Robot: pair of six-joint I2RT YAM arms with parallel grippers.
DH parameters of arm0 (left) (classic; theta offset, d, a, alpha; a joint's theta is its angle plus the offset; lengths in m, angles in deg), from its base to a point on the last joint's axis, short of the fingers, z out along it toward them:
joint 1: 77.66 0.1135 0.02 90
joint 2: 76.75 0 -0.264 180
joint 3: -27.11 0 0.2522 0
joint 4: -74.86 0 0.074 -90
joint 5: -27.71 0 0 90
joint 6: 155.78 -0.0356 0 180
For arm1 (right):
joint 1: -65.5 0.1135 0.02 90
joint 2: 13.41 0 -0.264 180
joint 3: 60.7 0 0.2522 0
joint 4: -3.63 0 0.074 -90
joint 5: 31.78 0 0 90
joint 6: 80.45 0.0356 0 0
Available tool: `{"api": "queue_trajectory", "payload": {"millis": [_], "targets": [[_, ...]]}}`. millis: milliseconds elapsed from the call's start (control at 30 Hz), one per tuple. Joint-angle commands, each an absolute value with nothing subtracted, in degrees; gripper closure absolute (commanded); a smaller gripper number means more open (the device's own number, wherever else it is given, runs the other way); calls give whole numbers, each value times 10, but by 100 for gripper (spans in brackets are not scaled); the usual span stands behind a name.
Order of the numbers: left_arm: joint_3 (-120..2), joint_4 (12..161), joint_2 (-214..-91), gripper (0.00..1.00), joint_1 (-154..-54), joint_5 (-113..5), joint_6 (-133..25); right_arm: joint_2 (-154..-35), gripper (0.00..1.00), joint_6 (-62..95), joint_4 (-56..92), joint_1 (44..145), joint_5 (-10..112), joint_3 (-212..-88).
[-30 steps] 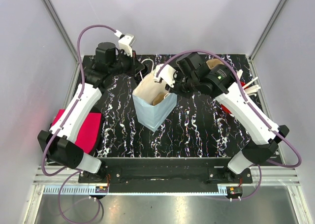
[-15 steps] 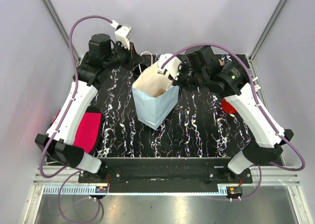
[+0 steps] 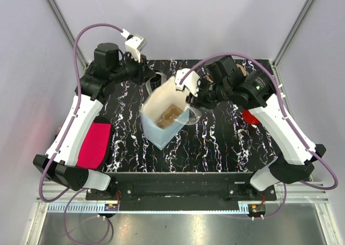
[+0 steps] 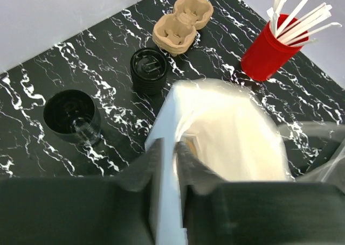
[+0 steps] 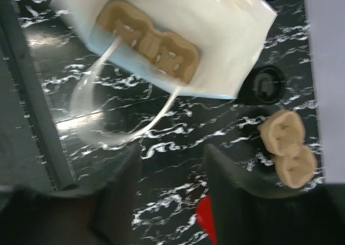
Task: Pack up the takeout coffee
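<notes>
A pale blue paper bag (image 3: pixel 156 129) stands tilted and blurred at mid-table, open at the top. A brown cardboard cup carrier (image 3: pixel 170 116) lies inside it, also plain in the right wrist view (image 5: pixel 148 40). My left gripper (image 4: pixel 168 148) is at the bag's far-left rim, its jaws slightly open and empty. In the top view my left gripper (image 3: pixel 148 78) sits behind the bag. My right gripper (image 3: pixel 190 97) hovers at the bag's right side, open and empty (image 5: pixel 172 153). The bag's white loop handle (image 5: pixel 108 121) hangs free.
A second cardboard carrier (image 4: pixel 182 23) lies at the back. A black lid (image 4: pixel 149 70) and a black cup (image 4: pixel 71 116) stand near it. A red cup of white straws (image 4: pixel 268 54) is at the right, and a red cloth (image 3: pixel 94 142) lies at the left edge.
The right gripper opened and let the handle go. The bag tipped and swung toward the front left. The left arm shifted slightly as its jaws began to open.
</notes>
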State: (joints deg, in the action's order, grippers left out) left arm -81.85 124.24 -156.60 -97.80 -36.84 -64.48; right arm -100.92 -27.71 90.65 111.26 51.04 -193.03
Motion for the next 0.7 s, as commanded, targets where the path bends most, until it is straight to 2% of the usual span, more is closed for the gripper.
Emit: {"api": "queue_trajectory", "payload": {"millis": [0,100,167,300,500,533,667], "targets": [[-814,1244,-1544,71,-980,-355,-672,-987,36,-302,956,1110,447,-1946],[-812,1250,-1543,63,-979,-358,-677,-988,28,-295,957,1110,441,-1972],[-812,1252,-1541,60,-979,-361,-678,-992,26,-293,955,1110,442,-1990],[-810,1253,-1538,47,-980,-379,-682,-995,25,-276,934,1109,463,-2004],[-802,1244,-1537,41,-980,-403,-695,-1000,25,-227,840,1095,553,-1995],[-798,1243,-1537,38,-979,-407,-696,-1001,24,-222,829,1092,569,-1991],[-787,1237,-1535,34,-979,-429,-713,-1005,23,-206,800,1076,580,-1980]]}}
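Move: Just behind and below the left hand is the paper bag, its middle about 5 cm back, 6 cm to the right and 21 cm down; the open black cup is about 20 cm ahead, nearly in line, and 33 cm down. From the right hand, the bag's middle is some 5 cm ahead, 9 cm left and 20 cm down, and the lidded black cup about 29 cm ahead, 5 cm right and 32 cm down. Opening wide to leave the bag to stand, both hands spread their fingers clear of its handles. The right first dips back about 2 cm, then swings up and forward, ending some 5 cm higher and away from the bag, its wrist tilting around 10 degrees; the left stays almost over its handle and sinks roughly 2 cm. ##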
